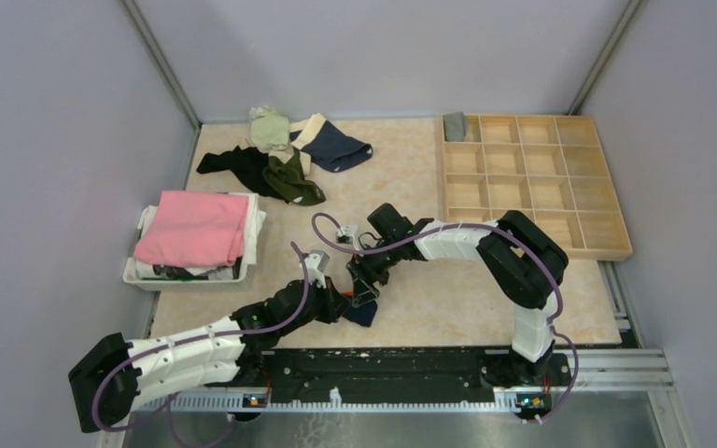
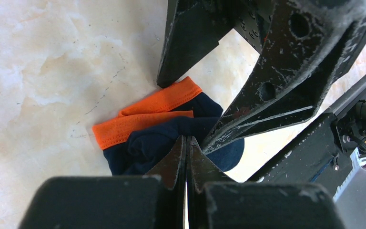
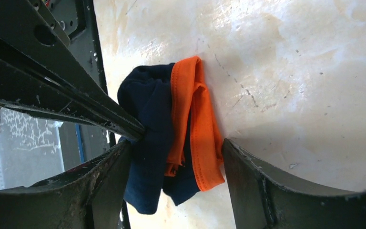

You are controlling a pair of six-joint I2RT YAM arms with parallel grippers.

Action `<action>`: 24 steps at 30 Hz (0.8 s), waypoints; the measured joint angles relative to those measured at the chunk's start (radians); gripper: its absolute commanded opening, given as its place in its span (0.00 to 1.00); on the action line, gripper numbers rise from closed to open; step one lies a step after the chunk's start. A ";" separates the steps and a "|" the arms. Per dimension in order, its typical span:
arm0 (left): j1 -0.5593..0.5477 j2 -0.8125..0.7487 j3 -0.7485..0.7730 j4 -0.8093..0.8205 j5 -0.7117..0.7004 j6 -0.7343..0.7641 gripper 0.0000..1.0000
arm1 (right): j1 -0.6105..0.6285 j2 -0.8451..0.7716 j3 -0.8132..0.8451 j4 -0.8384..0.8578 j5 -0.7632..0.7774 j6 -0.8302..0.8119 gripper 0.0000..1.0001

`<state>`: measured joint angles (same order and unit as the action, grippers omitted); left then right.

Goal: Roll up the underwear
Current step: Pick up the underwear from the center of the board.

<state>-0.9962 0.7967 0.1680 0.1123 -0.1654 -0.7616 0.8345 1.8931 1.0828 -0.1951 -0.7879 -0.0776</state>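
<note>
The underwear in work is a navy roll with an orange waistband (image 3: 193, 119), lying on the beige table near the front edge (image 1: 364, 315). My right gripper (image 3: 177, 143) is open and straddles it, one finger against the navy side and the other beside the orange band. My left gripper (image 2: 187, 139) is shut, and its joined tips press into the navy fabric (image 2: 143, 148). No cloth shows between its fingers. In the top view the left gripper (image 1: 341, 301) and right gripper (image 1: 362, 280) meet over the roll.
More underwear lies in a pile at the back: olive green (image 1: 295, 183), navy with a beige waistband (image 1: 338, 146), black (image 1: 231, 162). A white bin (image 1: 187, 278) holds a folded pink cloth (image 1: 196, 227). A wooden compartment tray (image 1: 532, 245) holds a grey roll (image 1: 455, 124).
</note>
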 measured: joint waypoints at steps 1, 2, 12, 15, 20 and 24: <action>0.000 0.000 0.000 0.000 0.000 0.000 0.00 | 0.000 0.001 0.000 -0.004 -0.004 0.000 0.67; 0.000 0.000 0.000 0.000 0.000 0.000 0.00 | 0.000 0.001 0.000 -0.008 -0.007 0.000 0.66; 0.000 0.007 0.000 0.002 0.001 0.000 0.00 | 0.000 0.022 -0.002 -0.018 -0.041 0.002 0.47; 0.000 0.011 0.000 0.002 0.004 0.000 0.00 | 0.000 0.034 -0.003 -0.021 -0.053 0.010 0.41; 0.000 0.011 0.000 0.002 0.008 0.000 0.00 | 0.000 0.036 -0.009 -0.016 -0.066 0.021 0.30; 0.000 0.011 0.000 0.000 0.006 0.000 0.00 | 0.000 0.036 -0.010 -0.014 -0.071 0.027 0.18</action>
<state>-0.9966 0.8078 0.1680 0.1127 -0.1593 -0.7616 0.8345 1.9293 1.0729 -0.2089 -0.8589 -0.0502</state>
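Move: The half-rolled navy underwear lies right at my right fingertips, its middle about 1 cm back, 1 cm to the left and 1 cm below. My left hand's shut fingertips sit on its back part, some 2 cm back and 2 cm left of my right hand. The divided wooden box is roughly 26 cm ahead and 39 cm to the right. From my left hand, the underwear is about 3 cm right, 1 cm ahead and 2 cm lower. I close my right fingers from well open to about a quarter open around the underwear, pinching the orange waistband in against the navy roll. As they close, I draw that hand back about 1.5 cm and sink it almost 1 cm, tipping it slightly. My left hand stays put, its shut fingertips still resting on the cloth. ##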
